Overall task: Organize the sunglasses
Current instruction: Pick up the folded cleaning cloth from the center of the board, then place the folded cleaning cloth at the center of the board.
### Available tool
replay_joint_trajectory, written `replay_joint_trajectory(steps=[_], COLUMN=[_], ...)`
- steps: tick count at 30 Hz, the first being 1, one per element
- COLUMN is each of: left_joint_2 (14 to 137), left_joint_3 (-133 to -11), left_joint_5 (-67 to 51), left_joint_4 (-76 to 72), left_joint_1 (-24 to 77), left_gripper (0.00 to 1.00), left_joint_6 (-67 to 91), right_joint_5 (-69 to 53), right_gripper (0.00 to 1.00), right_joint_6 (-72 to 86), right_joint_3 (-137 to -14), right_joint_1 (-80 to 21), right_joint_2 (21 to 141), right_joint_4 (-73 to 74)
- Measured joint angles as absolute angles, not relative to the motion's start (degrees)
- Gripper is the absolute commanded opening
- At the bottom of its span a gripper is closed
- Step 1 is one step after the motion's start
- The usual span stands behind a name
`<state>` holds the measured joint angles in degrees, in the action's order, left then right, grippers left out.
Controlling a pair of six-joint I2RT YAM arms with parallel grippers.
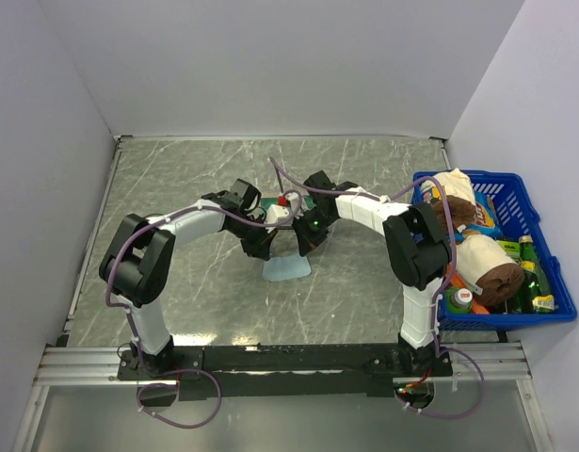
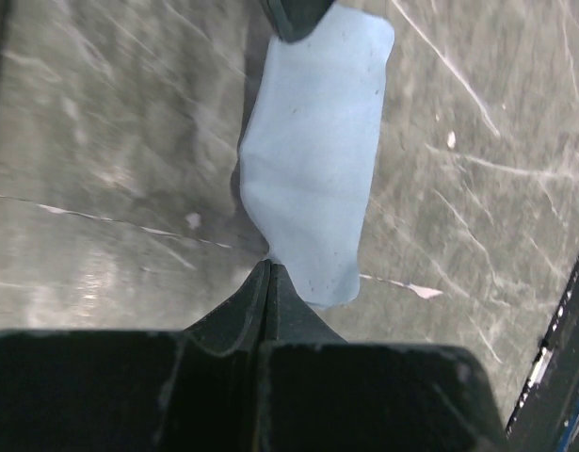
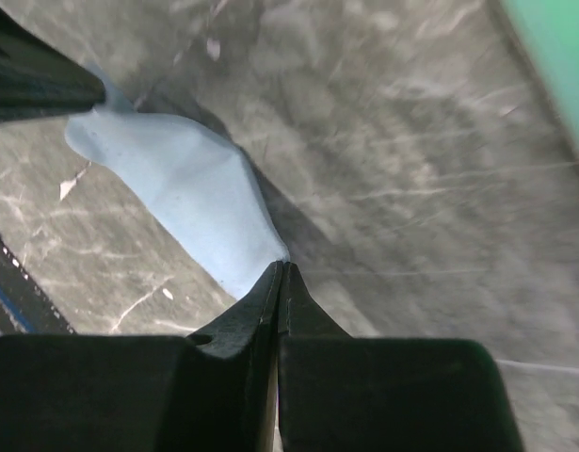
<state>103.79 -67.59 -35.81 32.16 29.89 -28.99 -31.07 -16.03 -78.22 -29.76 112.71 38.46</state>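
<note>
A light blue cloth is stretched between my two grippers near the middle of the table. My left gripper is shut on one corner of the cloth. My right gripper is shut on the opposite corner of the cloth. The cloth sags a little between them and casts a shadow on the marble top. In the top view the left gripper and right gripper sit close together, just above the cloth. The sunglasses are out of view.
A flat green thing lies behind the grippers, partly covered by the arms; its edge shows in the right wrist view. A blue basket full of bottles and packets stands at the right edge.
</note>
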Motion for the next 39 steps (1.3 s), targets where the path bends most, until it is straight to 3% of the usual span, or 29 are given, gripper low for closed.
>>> replay_joint_trajectory(steps=[39], left_joint_2=[109.5], left_joint_3=[-75.8], left_joint_5=[-21.2], left_joint_4=[23.3], left_joint_1=[28.5], left_gripper=[0.01], left_joint_6=[-21.9], right_joint_5=[-17.0], right_gripper=[0.00], right_joint_6=[-14.3], right_joint_3=[-84.6], right_joint_1=[-28.9], right_joint_2=[113.9], right_joint_4=[30.9])
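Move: Each hand already pinches one end corner of the folded cloth's far edge. From the left hand, the cloth's middle is about 4 cm back and 8 cm right; the open green case's tray is some 14 cm ahead, 8 cm right and slightly lower. The raised lid stands about 7 cm beyond the tray. From the right hand, the tray is around 12 cm ahead and 8 cm left, the cloth's middle roughly 5 cm back and 8 cm left. Both hands keep their closed pinch on the cloth's far corners and carry it forward together towards the green tray, the left about 9 cm and the right about 8 cm, staying low over the table, with the right hand rising around 2 cm on the way. Their fingertips swing forward by some 15 degrees as they go, the left wrist also turning counter-clockwise and the right slightly clockwise, and both ease off just short of the tray's near edge. ##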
